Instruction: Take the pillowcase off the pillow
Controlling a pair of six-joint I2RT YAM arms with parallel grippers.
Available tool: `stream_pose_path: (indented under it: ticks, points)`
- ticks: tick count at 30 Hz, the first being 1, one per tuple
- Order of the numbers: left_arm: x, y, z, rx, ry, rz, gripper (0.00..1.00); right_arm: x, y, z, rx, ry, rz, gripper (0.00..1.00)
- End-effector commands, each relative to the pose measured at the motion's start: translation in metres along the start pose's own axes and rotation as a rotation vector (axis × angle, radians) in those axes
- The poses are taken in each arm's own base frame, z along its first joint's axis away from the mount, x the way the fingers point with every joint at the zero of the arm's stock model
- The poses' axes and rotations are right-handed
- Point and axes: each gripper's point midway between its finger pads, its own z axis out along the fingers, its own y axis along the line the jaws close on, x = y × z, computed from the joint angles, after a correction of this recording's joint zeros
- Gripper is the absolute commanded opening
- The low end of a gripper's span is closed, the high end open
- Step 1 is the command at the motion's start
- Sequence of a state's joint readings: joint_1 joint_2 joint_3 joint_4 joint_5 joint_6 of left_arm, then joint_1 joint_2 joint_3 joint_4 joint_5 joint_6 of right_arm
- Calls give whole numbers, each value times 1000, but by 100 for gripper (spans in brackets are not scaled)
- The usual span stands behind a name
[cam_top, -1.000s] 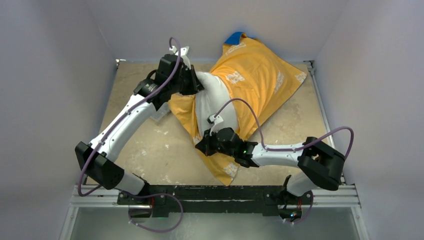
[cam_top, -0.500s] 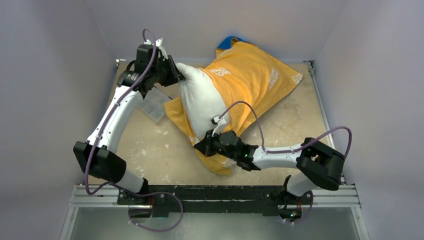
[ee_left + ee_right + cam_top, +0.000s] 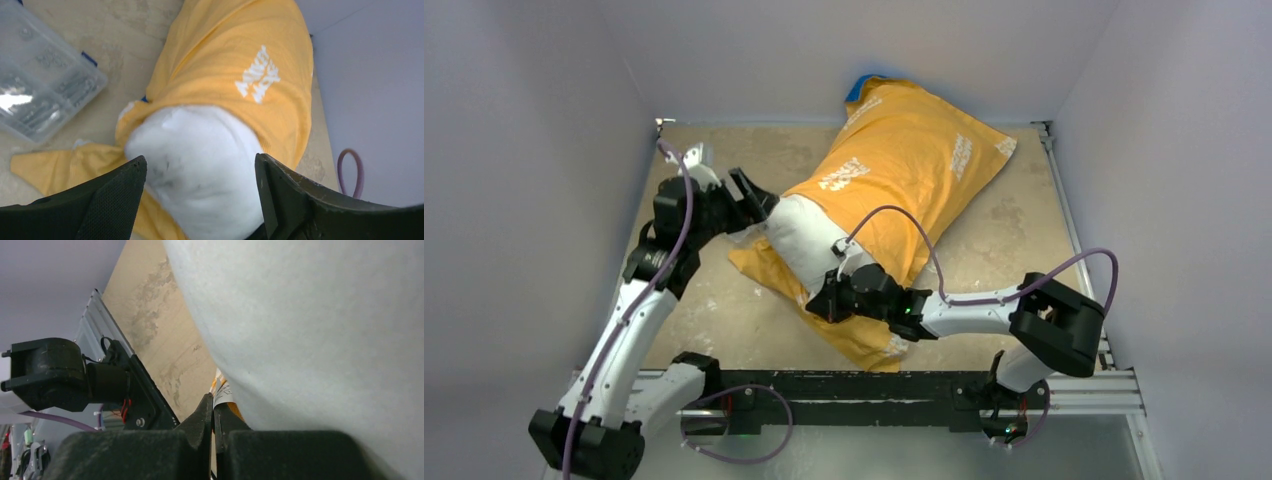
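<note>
The orange-yellow pillowcase (image 3: 914, 165) with white lettering lies slantwise on the table and covers the far part of the white pillow (image 3: 799, 235). The pillow's bare near-left end bulges out of the case's mouth. My left gripper (image 3: 749, 200) stands open just left of that bare end. In the left wrist view the pillow (image 3: 200, 140) lies beyond my left gripper (image 3: 200, 159), apart from both fingers, with the pillowcase (image 3: 235, 60) behind it. My right gripper (image 3: 824, 298) is shut on the case's near edge. The right wrist view shows my right gripper (image 3: 213, 407) pinching that pillowcase (image 3: 223, 392) edge under the pillow (image 3: 310, 315).
A clear plastic compartment box (image 3: 40, 90) sits on the table left of the pillow, close to my left gripper. Grey walls (image 3: 534, 150) enclose the table on three sides. A metal rail (image 3: 854, 385) runs along the near edge. A purple cable (image 3: 350, 170) loops at the right.
My left gripper let go of the pillow's end, opened and drew back leftward and nearer. The pillow and case settled back on the table. My right gripper stayed shut on the case.
</note>
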State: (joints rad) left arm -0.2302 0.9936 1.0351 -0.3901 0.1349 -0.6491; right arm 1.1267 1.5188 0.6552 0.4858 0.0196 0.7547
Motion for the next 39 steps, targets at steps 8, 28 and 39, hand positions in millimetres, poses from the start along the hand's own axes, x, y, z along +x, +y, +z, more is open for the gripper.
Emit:
stream_pose_path:
  ticks: [8, 28, 39]
  points:
    - [104, 20, -31, 106, 152, -228, 81, -11, 26, 11, -101, -33, -30, 0]
    - [184, -17, 10, 182, 239, -284, 4, -14, 24, 3, -80, -40, -22, 0]
    - [90, -61, 18, 165, 52, -137, 0, 9, 3, -14, -17, 14, 70, 0]
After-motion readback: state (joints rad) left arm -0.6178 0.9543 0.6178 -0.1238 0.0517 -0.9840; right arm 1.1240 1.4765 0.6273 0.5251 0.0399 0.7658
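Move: The bare white pillow's near end, where the left fingers will close, lies about 9 cm back, 11 cm right and 15 cm below the left hand. The case's mouth is roughly 5 cm ahead and 14 cm right, the loose case flap about 6 cm back and 2 cm right, and the clear plastic box some 6 cm ahead and 5 cm left, low on the table. From the right hand, that pillow end is about 6 cm ahead, 2 cm left and slightly above. The left fingers pinch the white cloth at the pillow's near end, close beside the right gripper. The open left hand first sweeps down and back, then down and right, sinking some 16 cm with the fingers tipping down about 20 degrees; once shut, it lifts roughly 4 cm and eases forward. The right gripper stays shut, almost in place at the case hem. ##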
